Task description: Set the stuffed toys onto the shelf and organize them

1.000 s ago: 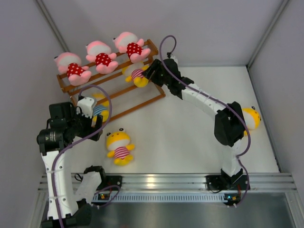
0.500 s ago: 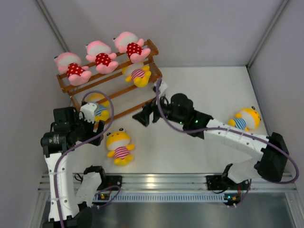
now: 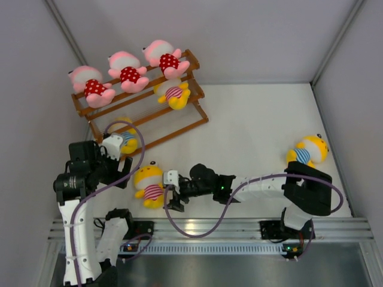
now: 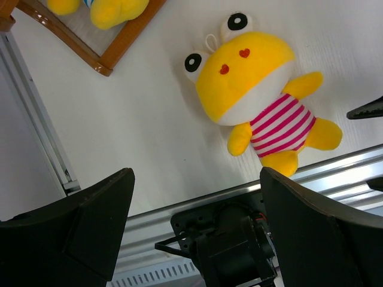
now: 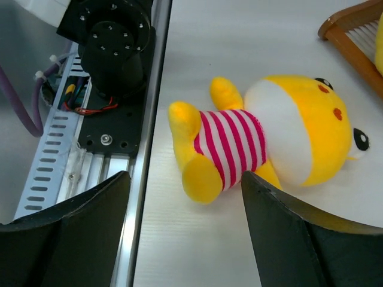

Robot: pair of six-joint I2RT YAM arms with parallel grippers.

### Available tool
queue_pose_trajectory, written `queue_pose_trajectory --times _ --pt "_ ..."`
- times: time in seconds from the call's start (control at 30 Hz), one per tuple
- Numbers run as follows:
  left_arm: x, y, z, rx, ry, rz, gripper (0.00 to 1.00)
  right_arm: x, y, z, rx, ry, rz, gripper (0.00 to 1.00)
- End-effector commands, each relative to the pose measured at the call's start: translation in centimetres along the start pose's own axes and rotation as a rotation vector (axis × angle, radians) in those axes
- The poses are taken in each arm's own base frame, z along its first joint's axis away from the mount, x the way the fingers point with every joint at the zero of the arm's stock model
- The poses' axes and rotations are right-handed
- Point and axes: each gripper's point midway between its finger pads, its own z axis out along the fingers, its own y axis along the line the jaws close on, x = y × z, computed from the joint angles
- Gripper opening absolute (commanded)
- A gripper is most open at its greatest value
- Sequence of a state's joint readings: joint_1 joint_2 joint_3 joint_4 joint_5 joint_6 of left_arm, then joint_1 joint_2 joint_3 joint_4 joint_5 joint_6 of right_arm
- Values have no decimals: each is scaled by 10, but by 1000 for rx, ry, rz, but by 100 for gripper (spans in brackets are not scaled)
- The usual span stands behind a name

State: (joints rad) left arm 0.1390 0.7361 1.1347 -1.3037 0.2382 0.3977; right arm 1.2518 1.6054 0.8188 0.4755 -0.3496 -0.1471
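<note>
The shelf [image 3: 143,101] stands at the back left. Three pink stuffed toys [image 3: 127,73] in red dotted dresses sit on its top tier. A yellow pink-striped toy [image 3: 172,92] lies on the middle tier, and a yellow blue-striped one [image 3: 125,140] on the lowest, partly behind my left arm. Another yellow pink-striped toy [image 3: 149,184] [image 4: 257,101] [image 5: 269,143] lies on its back on the table. My right gripper [image 3: 169,197] [image 5: 185,179] is open just at its feet, not touching. My left gripper [image 3: 122,170] [image 4: 196,173] hangs open and empty to the toy's left.
A yellow blue-striped toy [image 3: 308,149] lies at the far right by the wall. The aluminium rail [image 3: 209,227] with the arm bases runs along the near edge, close to my right gripper. The shelf's lower corner [image 4: 108,57] is near my left gripper.
My right arm has swung from the shelf's middle tier down across the table to the pink-striped toy near the front edge. My left arm has drawn back slightly.
</note>
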Motion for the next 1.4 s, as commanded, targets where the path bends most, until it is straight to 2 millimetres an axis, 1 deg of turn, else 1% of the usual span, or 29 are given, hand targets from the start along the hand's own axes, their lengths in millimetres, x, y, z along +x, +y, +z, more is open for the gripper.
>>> queue_pose_trajectory --times 0.0,0.13,0.17,0.27,0.33,0.37,0.4,0.43,0.47,0.5,0.6,0.63,0.67,0.7,0.73,0.77,0.8,0.87,0.97,1.03,1.1,1.13,1.17,1.2,1.23,1.27,1.3,1.33,1.37 --pt "-6 4 -1 -16 -28 34 92 -17 -10 19 15 -70 -119 74" --pt "-8 4 -2 -15 -37 40 92 -1 -19 35 26 7 -134 72" --pt "-8 3 -3 -12 -36 41 92 9 -21 39 27 37 -141 71" --pt "-9 4 -4 -15 -40 41 92 18 -28 43 57 81 -172 70" --pt "-9 3 -3 -10 -41 42 92 27 -29 47 61 128 -185 65" --pt "-10 3 -3 -8 -43 46 92 31 -28 49 54 143 -206 60" --pt "-10 2 -3 -4 -43 44 92 37 -27 51 49 167 -213 44" --pt "-11 2 -4 -6 -46 46 92 37 -26 52 44 175 -227 33" --pt "-11 3 -4 -6 -44 46 92 46 -21 50 19 216 -254 26" --pt "-12 3 -4 -9 -46 47 92 48 -18 49 2 233 -273 14" --pt "-12 4 -5 -14 -47 52 92 47 -15 38 -31 289 -343 0" --pt "-12 4 -5 -13 -47 52 92 42 -17 34 -25 301 -363 0" --pt "-13 4 -5 -14 -48 53 92 29 -21 28 -20 295 -414 0" --pt "-14 4 -6 -14 -52 53 92 31 -21 20 -27 334 -429 0" --pt "-15 4 -6 -14 -55 53 92 19 -26 15 -11 338 -454 0" --pt "-16 4 -7 -13 -57 54 92 0 -29 8 0 318 -506 0" --pt "-17 5 -8 -15 -58 56 92 -4 -29 0 -5 340 -522 0" --pt "-19 6 -9 -24 -59 58 92 -38 -37 -12 32 303 -608 0" --pt "-23 12 -16 -61 -67 62 92 -69 -50 -30 89 297 -717 0" --pt "-28 22 -25 -117 -74 67 92 -87 -60 -37 130 297 -757 0" --pt "-33 30 -33 -167 -77 67 92 -100 -71 -42 155 291 -786 0" --pt "-40 38 -45 -218 -95 68 92 -114 -76 -43 174 268 -798 0" --pt "-43 42 -51 -245 -99 70 92 -117 -85 -42 191 270 -810 0" --pt "-47 45 -58 -266 -108 72 92 -131 -91 -43 218 247 -826 0" --pt "-52 49 -68 -300 -125 75 93 -136 -100 -40 240 241 -839 0" --pt "-56 50 -73 -305 -136 78 93 -140 -105 -38 256 237 -846 0" --pt "-58 50 -76 -308 -142 84 93 -155 -111 -38 284 214 -858 0" --pt "-60 56 -84 -348 -147 88 93 -158 -117 -34 295 211 -863 0" --pt "-60 56 -87 -354 -147 89 94 -167 -120 -32 311 191 -869 0"
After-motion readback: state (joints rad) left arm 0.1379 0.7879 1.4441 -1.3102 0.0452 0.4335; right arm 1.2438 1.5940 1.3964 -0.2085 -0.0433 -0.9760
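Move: Some 6 cm ahead of the right hand, 8 cm to its left and 8 cm below lies the pink-striped frog, legs nearest the hand. From that hand the shelf's bottom front rail is about 25 cm ahead, 4 cm left and 12 cm down; the blue-striped frog inside is about 26 cm ahead, 17 cm left and 7 cm lower. From the left hand the pink-striped frog lies about 1 cm ahead, 8 cm right and 18 cm below. Sinking about 7 cm while easing forward and left, the open right hand reaches the pink-striped frog's leg end, shuts on it beside the striped belly, then lifts it some 20 cm and carries it 6 or 7 cm forward towards the shelf, rolling nearly 50 degrees with its forward side rising. Late on, the open, empty left hand rises about 9 cm and shifts left, out of the way. ##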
